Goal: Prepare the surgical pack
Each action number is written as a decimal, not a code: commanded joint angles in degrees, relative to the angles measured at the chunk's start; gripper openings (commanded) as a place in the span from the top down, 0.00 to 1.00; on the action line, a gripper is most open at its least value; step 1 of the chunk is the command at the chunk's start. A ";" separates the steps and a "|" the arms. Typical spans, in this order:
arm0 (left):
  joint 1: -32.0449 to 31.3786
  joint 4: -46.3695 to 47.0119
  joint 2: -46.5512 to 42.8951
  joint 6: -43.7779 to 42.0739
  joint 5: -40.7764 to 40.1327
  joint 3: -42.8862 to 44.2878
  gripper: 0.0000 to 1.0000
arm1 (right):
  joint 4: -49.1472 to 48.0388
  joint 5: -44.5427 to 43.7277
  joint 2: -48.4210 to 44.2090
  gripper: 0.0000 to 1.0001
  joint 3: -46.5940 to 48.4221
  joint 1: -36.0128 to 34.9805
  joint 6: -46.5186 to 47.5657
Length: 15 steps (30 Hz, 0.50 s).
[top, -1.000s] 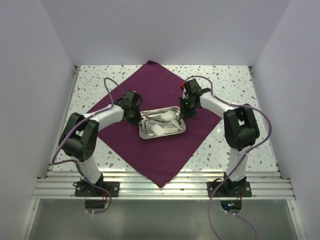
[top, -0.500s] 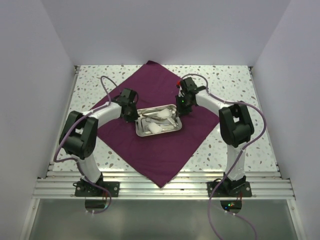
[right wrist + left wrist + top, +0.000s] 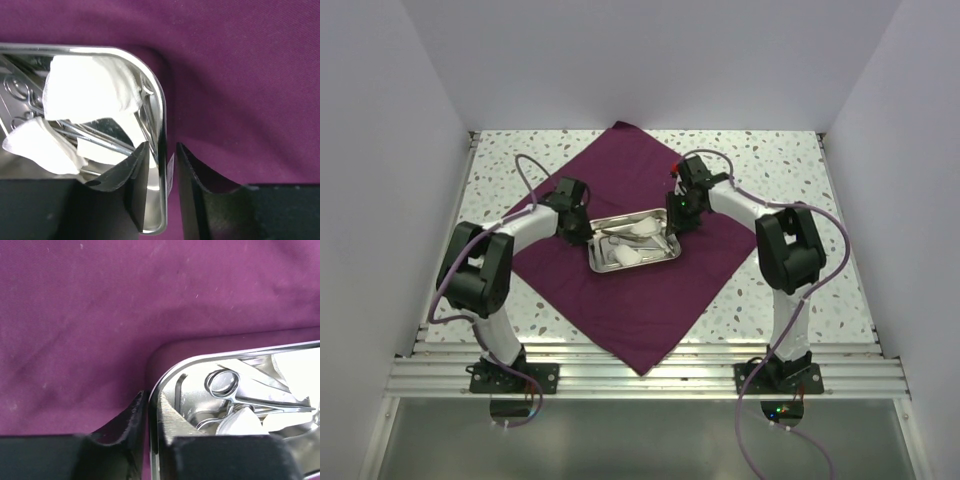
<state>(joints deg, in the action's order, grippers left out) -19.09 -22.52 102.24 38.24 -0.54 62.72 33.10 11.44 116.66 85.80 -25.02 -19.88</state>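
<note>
The surgical pack's dark purple cloth [image 3: 620,310] lies spread flat as a diamond. On its middle sits a silver tray [image 3: 638,268] holding white gauze [image 3: 628,258] and metal clamps [image 3: 620,240]. My left gripper [image 3: 584,232] straddles the tray's left rim [image 3: 240,351], its jaws slightly apart around the edge, open [image 3: 151,397]; a clamp ring [image 3: 222,383] shows just inside. My right gripper [image 3: 675,218] straddles the right rim [image 3: 100,48], open [image 3: 162,147], with a visible gap between the outer finger and the rim. Gauze [image 3: 90,87] lies over the clamps [image 3: 100,140].
The speckled tabletop [image 3: 780,170] surrounds the cloth, with white walls on three sides. A metal rail [image 3: 640,375] runs along the near edge by the arm bases. The cloth's near corner [image 3: 642,368] reaches that rail.
The tray has shifted left and slightly back with both grippers on its rims. Both sets of jaws have since loosened around the rims.
</note>
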 commanded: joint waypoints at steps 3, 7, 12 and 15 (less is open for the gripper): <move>1.51 5.03 -2.56 -0.27 1.59 -0.49 0.66 | 3.27 -4.48 -2.31 0.56 2.97 -0.39 1.24; 2.22 5.30 -4.76 -0.62 2.03 -1.28 0.50 | 6.18 -10.47 -6.88 0.17 4.73 -0.38 2.39; 2.92 2.23 -11.87 -2.29 0.81 -3.04 0.45 | 12.25 -15.66 -20.10 0.01 -1.11 -0.30 3.88; 2.92 0.38 -19.76 -3.96 1.49 -5.93 0.46 | 10.07 -8.49 -29.88 0.01 -13.67 -0.04 2.13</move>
<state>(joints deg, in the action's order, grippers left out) -16.60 -21.26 90.96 36.95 0.99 58.43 40.99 0.12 97.91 80.79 -25.21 -17.50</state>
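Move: The loaded tray lies between the hands, on the purple cloth, its end rims already between each hand's slightly parted fingertips. Its middle is about 11 cm to the right of the left hand and 1 cm back; from the right hand it is some 9 cm left and 2 cm back, 2 cm lower for both. Within it, the near gauze lies about 9 cm right and 4 cm back of the left hand, the far gauze roughly 6 cm left and 1 cm ahead of the right hand. Both hands leave the tray's ends: the right opens fully and comes free of the right rim, first easing outward, then rising ever faster to about 9 cm up, 5 cm to the right and at the last a little back, its wrist tipping some 10 degrees. The left opens to about half from nearly shut, one finger inside and one outside the left rim, and lifts straighter and later, about 5 cm up and drifting slightly left, clear of the tray. ##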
